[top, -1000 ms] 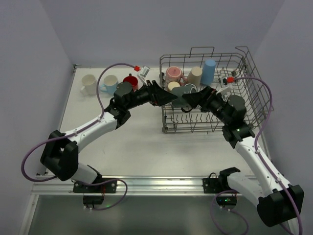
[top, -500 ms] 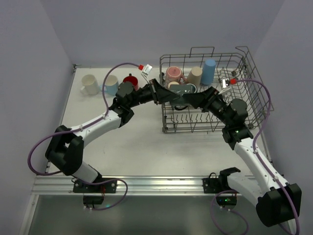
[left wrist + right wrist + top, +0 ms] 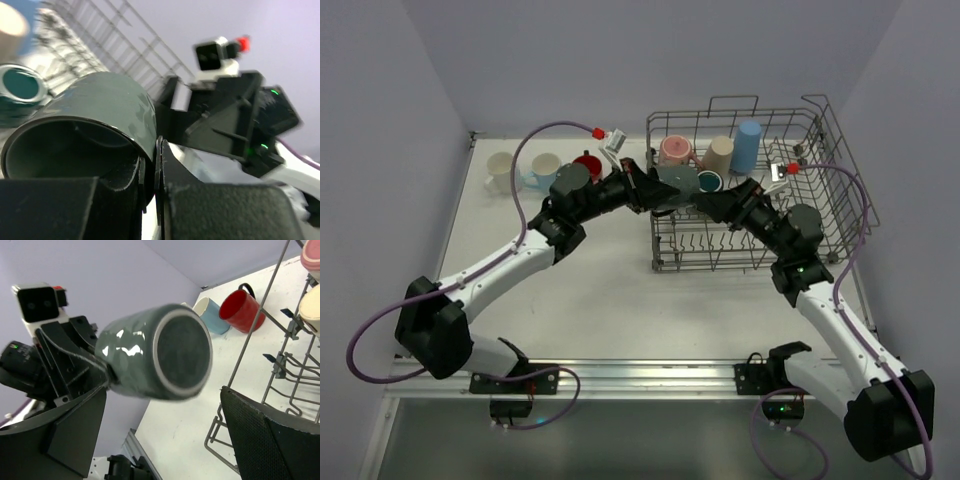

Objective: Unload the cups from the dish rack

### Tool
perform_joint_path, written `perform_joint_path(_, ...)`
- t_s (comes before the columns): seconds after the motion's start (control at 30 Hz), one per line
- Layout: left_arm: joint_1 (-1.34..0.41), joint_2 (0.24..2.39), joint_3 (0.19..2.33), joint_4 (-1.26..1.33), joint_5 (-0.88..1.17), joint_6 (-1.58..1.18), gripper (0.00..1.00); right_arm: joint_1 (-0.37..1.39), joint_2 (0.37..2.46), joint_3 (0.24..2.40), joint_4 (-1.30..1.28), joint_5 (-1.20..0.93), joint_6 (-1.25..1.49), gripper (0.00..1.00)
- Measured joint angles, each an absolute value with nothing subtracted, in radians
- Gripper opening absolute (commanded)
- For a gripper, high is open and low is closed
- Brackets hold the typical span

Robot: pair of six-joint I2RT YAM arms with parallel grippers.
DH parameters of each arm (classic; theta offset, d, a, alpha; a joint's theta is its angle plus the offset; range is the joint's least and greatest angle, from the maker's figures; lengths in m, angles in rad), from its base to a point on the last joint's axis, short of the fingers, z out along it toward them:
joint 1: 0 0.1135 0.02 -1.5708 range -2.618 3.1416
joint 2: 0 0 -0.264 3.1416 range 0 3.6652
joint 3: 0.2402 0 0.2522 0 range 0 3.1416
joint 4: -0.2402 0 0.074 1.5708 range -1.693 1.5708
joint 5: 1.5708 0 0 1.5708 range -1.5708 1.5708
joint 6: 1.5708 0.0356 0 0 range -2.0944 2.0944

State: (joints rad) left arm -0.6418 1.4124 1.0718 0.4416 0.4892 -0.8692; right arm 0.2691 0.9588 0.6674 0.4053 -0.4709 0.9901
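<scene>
My left gripper (image 3: 656,192) is shut on a dark teal cup (image 3: 673,187), pinching its rim wall and holding it on its side over the left edge of the dish rack (image 3: 840,160). In the left wrist view the jaws (image 3: 152,170) clamp the cup (image 3: 95,110). My right gripper (image 3: 708,205) stands open just right of that cup, and in its own view the fingers (image 3: 75,430) sit apart from the cup (image 3: 155,352). In the rack remain a pink cup (image 3: 675,150), a beige one (image 3: 719,155), a blue tumbler (image 3: 748,145) and another teal cup (image 3: 710,182).
A white cup (image 3: 502,170), a light blue cup (image 3: 542,170) and a red cup (image 3: 587,165) stand on the table at the back left. The rack's wire wall (image 3: 280,365) rises close by my right fingers. Walls enclose the table on three sides.
My left gripper has shut on the teal cup's rim. The right gripper has opened wider and let the cup go; the cup has shifted slightly left and back.
</scene>
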Motion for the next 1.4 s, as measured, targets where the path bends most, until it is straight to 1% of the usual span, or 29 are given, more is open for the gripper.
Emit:
perform_joint_path(0.17, -0.639, 1.382, 1.227, 0.091, 0.277, -0.658, 0.00, 0.270, 0.909, 0.673, 0.307, -0.455, 0.918, 0.99)
perform_joint_path(0.27, -0.601, 1.376, 1.299, -0.106, 0.163, -0.529, 0.00, 0.269, 0.889, 0.687, 0.239, -0.431, 0.860, 0.99)
perform_joint_path(0.4, -0.425, 1.364, 1.266, -0.281, 0.080, -0.433, 0.00, 0.270, 0.886, 0.711, 0.155, -0.402, 0.781, 0.99)
perform_joint_path(0.5, -0.293, 1.363, 1.210, -0.396, -0.056, -0.385, 0.00, 0.274, 0.900, 0.729, 0.105, -0.395, 0.731, 0.99)
perform_joint_path(0.63, -0.202, 1.365, 1.172, -0.547, -0.197, -0.335, 0.00, 0.300, 0.944, 0.746, 0.053, -0.384, 0.677, 0.99)
perform_joint_path(0.8, -0.155, 1.420, 1.171, -0.579, -0.259, -0.304, 0.00, 0.367, 0.973, 0.758, -0.006, -0.357, 0.610, 0.99)
perform_joint_path(1.0, -0.113, 1.633, 1.204, -0.586, -0.296, -0.284, 0.00, 0.409, 0.990, 0.775, -0.046, -0.353, 0.556, 0.99)
perform_joint_path(1.13, -0.071, 1.740, 1.264, -0.595, -0.290, -0.274, 0.00, 0.416, 0.993, 0.775, -0.056, -0.352, 0.543, 0.99)
perform_joint_path(1.4, -0.011, 1.836, 1.413, -0.609, -0.278, -0.268, 0.00, 0.419, 0.998, 0.775, -0.056, -0.350, 0.537, 0.99)
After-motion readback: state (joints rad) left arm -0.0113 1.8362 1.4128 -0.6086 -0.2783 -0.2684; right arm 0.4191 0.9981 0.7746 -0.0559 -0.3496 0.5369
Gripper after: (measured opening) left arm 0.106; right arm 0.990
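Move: The grey cup is already in the left gripper. Its goal, the clear table in front of the white cup, lies about 41 cm left and 13 cm ahead of the left hand, some 30 cm below. At cup height, from that hand, the white cup stands 43 cm left and 26 cm ahead, the light-blue cup 30 cm left and 26 ahead, the red cup 19 left and 25 ahead. The open right hand has the same spot roughly 51 cm left and 13 ahead, 27 cm below. Carry the grey cup away from the rack with the left gripper: ease forward, then sweep left about 39 cm and down some 25 cm, keeping nearer the base than the red and light-blue cups, and finish low with a forward push towards the white cup. Keep the rim pinched and swing the fingers from sideways to steeply down. Lower the empty right gripper about 8 cm, rolling its left side down, fingers wide open. ##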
